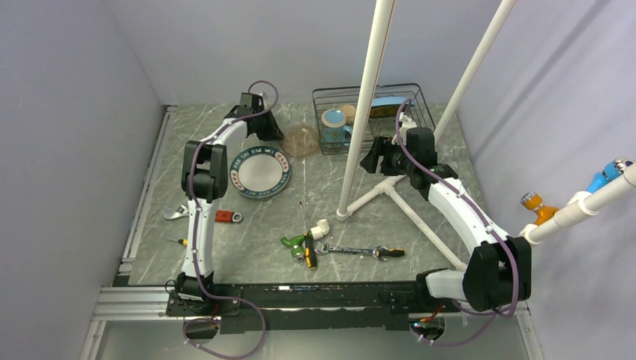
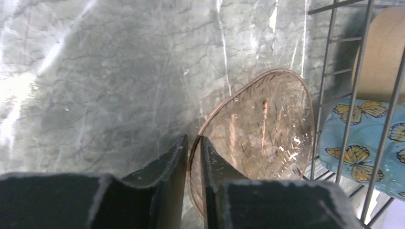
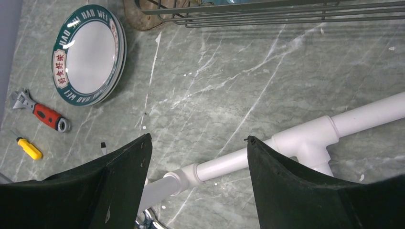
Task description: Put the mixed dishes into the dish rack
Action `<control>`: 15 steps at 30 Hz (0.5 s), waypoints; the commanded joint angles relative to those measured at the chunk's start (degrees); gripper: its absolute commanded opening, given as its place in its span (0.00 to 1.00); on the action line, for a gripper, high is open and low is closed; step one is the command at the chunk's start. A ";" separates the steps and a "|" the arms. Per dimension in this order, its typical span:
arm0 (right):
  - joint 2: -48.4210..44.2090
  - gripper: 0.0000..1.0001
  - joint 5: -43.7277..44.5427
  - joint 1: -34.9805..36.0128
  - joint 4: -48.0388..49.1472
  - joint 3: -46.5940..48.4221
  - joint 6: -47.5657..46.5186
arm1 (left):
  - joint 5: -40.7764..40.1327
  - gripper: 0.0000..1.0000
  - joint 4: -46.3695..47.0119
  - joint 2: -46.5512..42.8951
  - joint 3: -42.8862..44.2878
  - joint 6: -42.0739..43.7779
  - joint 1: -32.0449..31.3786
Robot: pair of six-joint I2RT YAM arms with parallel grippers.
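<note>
A translucent, pinkish bowl (image 1: 301,141) (image 2: 267,129) lies tipped on the marble table just left of the black wire dish rack (image 1: 421,101) (image 2: 329,71). My left gripper (image 1: 274,133) (image 2: 193,139) is shut on the bowl's near rim, one finger inside and one outside. In the rack stand a teal butterfly mug (image 1: 335,126) (image 2: 358,143), a light-blue plate (image 1: 386,106) and a tan dish (image 2: 382,52). A white plate with a dark green rim (image 1: 259,172) (image 3: 88,55) lies flat further left. My right gripper (image 1: 370,159) (image 3: 198,139) hangs open and holds nothing, above the white pipe in front of the rack (image 3: 267,14).
A white pipe frame (image 1: 367,112) (image 3: 305,138) rises in front of the rack, its feet spreading over the table. A red-handled wrench (image 1: 223,216) (image 3: 47,116), a small yellow screwdriver (image 3: 28,149) and a cluster of tools (image 1: 309,247) lie nearer the arm bases.
</note>
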 commanded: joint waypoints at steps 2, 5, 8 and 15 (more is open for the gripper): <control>-2.02 0.75 -0.19 -0.23 0.59 0.09 -0.59 | -2.82 0.15 -0.19 0.62 1.54 -1.13 1.05; -1.68 0.75 -0.50 -0.30 0.06 0.56 -0.44 | -2.23 0.04 0.47 -0.10 2.20 -2.17 2.35; -2.05 0.75 -0.52 -0.25 0.07 0.52 -0.31 | -1.01 0.00 1.79 -1.27 3.11 -3.41 3.84; -2.93 0.75 1.45 -0.27 -0.54 0.44 0.69 | 0.50 0.00 1.80 -9.86 1.99 -5.48 8.74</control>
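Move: The left hand has its half-closed fingers around the left rim of the clear dish, whose middle lies about 6 cm to its right, 1 cm back and a centimetre or so lower. The blue mug in the rack stands some 16 cm to this hand's right and 3 cm farther out. The patterned plates lie about 7 cm to its left and 11 cm back. From the idle right hand, the clear dish lies roughly 20 cm left, 9 cm ahead and 16 cm below. The left fingers shut and pinch the near-left rim of the clear dish. Keeping that grip, the hand then draws it left, away from the rack, by about 6 cm and a little forward, gathering speed and rising slightly towards the end, while the wrist turns some 10 degrees counter-clockwise. ##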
